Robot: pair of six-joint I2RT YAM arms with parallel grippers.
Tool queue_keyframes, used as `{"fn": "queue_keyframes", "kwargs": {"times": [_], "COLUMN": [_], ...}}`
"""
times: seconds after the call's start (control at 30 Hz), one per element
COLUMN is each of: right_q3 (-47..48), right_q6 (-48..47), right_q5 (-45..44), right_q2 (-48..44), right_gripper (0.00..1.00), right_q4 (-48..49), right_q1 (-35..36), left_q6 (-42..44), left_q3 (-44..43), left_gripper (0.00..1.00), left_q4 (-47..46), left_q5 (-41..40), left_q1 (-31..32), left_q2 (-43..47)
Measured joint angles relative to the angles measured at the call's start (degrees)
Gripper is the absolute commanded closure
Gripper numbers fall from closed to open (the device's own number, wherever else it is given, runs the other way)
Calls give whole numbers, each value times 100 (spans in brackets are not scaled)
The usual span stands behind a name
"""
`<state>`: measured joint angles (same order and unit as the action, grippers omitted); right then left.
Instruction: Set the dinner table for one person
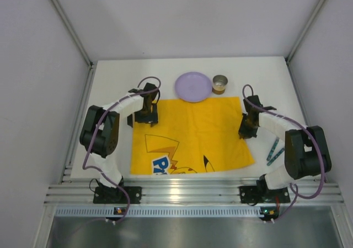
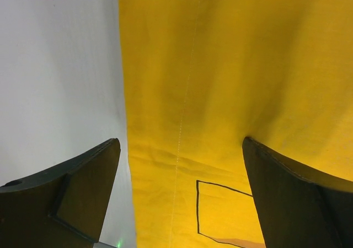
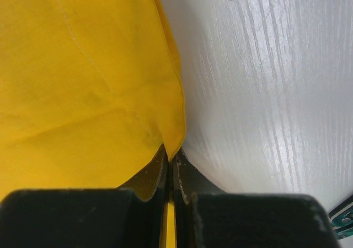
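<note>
A yellow cartoon-printed cloth mat (image 1: pixel 190 135) lies spread on the white dinner table (image 1: pixel 116 82). My left gripper (image 1: pixel 146 116) hangs open over the mat's left edge. In the left wrist view its fingers (image 2: pixel 181 143) straddle the border between the mat (image 2: pixel 248 66) and the bare table (image 2: pixel 55 66), with nothing between them. My right gripper (image 1: pixel 246 131) is at the mat's right edge. In the right wrist view its jaws (image 3: pixel 171 155) are shut on the mat's edge (image 3: pixel 83 77), which pokes up between them beside the bare table (image 3: pixel 265 93).
A lilac plate (image 1: pixel 193 86) and a small metal cup (image 1: pixel 219 84) stand just behind the mat. Teal-handled cutlery (image 1: pixel 274 151) lies to the right of the mat, close to the right arm; its tip (image 3: pixel 345 217) shows in the right wrist view. Enclosure walls stand on both sides.
</note>
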<state>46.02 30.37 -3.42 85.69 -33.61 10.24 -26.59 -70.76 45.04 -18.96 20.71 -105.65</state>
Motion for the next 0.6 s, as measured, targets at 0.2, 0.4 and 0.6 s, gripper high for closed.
{"fn": "queue_keyframes", "kwargs": {"times": [0.2,0.4,0.6], "right_q3": [136,160,413], "right_q6": [-83,-140,-295], "right_q5": [166,487,352], "right_q2": [146,31,-367], "right_gripper": [89,0,0], "right_q4": [48,164,-190], "right_q1": [-94,-118,-116], "left_q6": [35,-57,-101], "left_q3": [-323,-940,-2297], "left_gripper": [2,2,2], "left_q4": [90,525,614], "left_q5": [-81,-212,120], "left_q1": [-63,-92,-94], "left_q2": [-203,-240,-332]}}
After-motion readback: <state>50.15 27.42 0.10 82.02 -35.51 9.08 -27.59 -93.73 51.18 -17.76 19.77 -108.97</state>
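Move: From the open left hand, low over the yellow cloth near its left edge, the plate lies about 16 cm ahead and 21 cm to the right. The right hand still pinches the cloth's right edge. The cloth's middle is about 21 cm to its left, level with it. The cup stands some 20 cm ahead and 10 cm left of the right hand, the teal cutlery 7 cm back and 13 cm right. Right hand releases the cloth's edge, rising some 4 cm; left climbs about 9 cm and as far forward. ##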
